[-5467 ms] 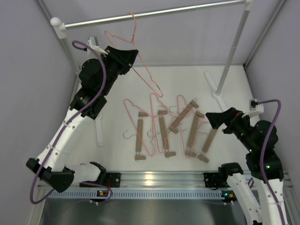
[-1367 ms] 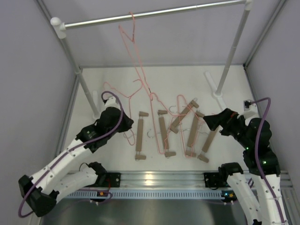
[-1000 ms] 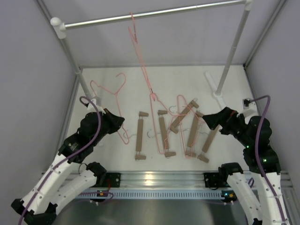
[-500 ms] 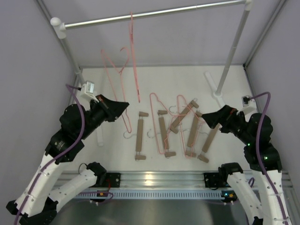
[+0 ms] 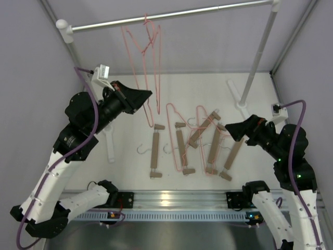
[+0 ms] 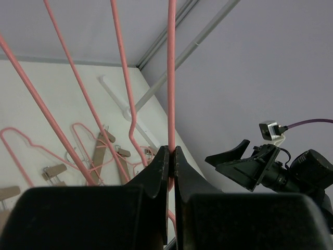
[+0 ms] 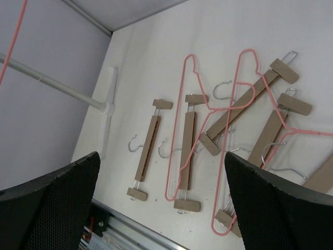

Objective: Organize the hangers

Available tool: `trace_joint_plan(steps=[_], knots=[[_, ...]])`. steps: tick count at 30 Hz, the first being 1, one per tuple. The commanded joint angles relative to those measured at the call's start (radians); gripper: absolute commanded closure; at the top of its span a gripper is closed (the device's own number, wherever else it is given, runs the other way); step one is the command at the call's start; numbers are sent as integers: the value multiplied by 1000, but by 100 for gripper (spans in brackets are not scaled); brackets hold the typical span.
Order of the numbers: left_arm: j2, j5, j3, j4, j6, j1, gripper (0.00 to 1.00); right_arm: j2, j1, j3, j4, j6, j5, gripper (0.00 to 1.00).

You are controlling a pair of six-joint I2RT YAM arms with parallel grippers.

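My left gripper (image 5: 148,95) is raised high and shut on a pink wire hanger (image 5: 156,73); the left wrist view shows the jaws (image 6: 170,151) pinching its wire (image 6: 171,78). Its hook is up by the rail, beside another pink hanger (image 5: 136,49) hanging there; I cannot tell whether it rests on the rail. Two more pink hangers (image 5: 175,139) (image 5: 204,140) lie on the table among five wooden bar hangers (image 5: 155,151). My right gripper (image 5: 229,128) is open and empty above their right end. The right wrist view (image 7: 161,156) shows wooden (image 7: 147,147) and pink (image 7: 179,156) hangers below.
The silver rail (image 5: 208,9) spans the back on white posts (image 5: 257,57) (image 5: 78,54) with flat feet (image 5: 235,92). Grey walls close in left and right. A metal track (image 5: 171,200) runs along the near edge.
My left gripper has lifted a pink hanger from the table's left side up to the rail, beside the one hanging there. The right arm has barely shifted.
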Motion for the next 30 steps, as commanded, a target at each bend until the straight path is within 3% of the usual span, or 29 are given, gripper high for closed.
trace_joint_plan(steps=[1,9,23,30], knots=[[29,8,55,78,28,6,100,10,-9,40,-14,-16,-8,1],[63,-7,69,143,23,53,100,14,-8,45,-14,-15,-11,1],[124,214,43,265,-104,234,100,19,-9,22,-14,-24,-12,0],[138,243,5,305,-141,270,100,16,-9,14,-14,-33,-14,1]])
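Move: My left hand already holds a pink hanger near its lower end; the rod it goes to runs crosswise about 35 cm straight ahead and some 8 cm higher. The pink hanger already on the rod hangs about 35 cm ahead, 2 cm to the right and 10 cm lower than this hand; the rod's left corner is 35 cm ahead, 35 cm left and 8 cm higher. From my right hand the rod's hanging spot lies roughly 38 cm ahead, 28 cm left and 24 cm higher. With my left fingers still shut on the pink hanger, I push it forward about 7 cm at nearly the same height towards the rod, carrying its hook over and past the rod beside the hanging one. I edge slightly right at first, then swing back left a couple of centimetres, with barely any wrist turn, and ease off near the end. ##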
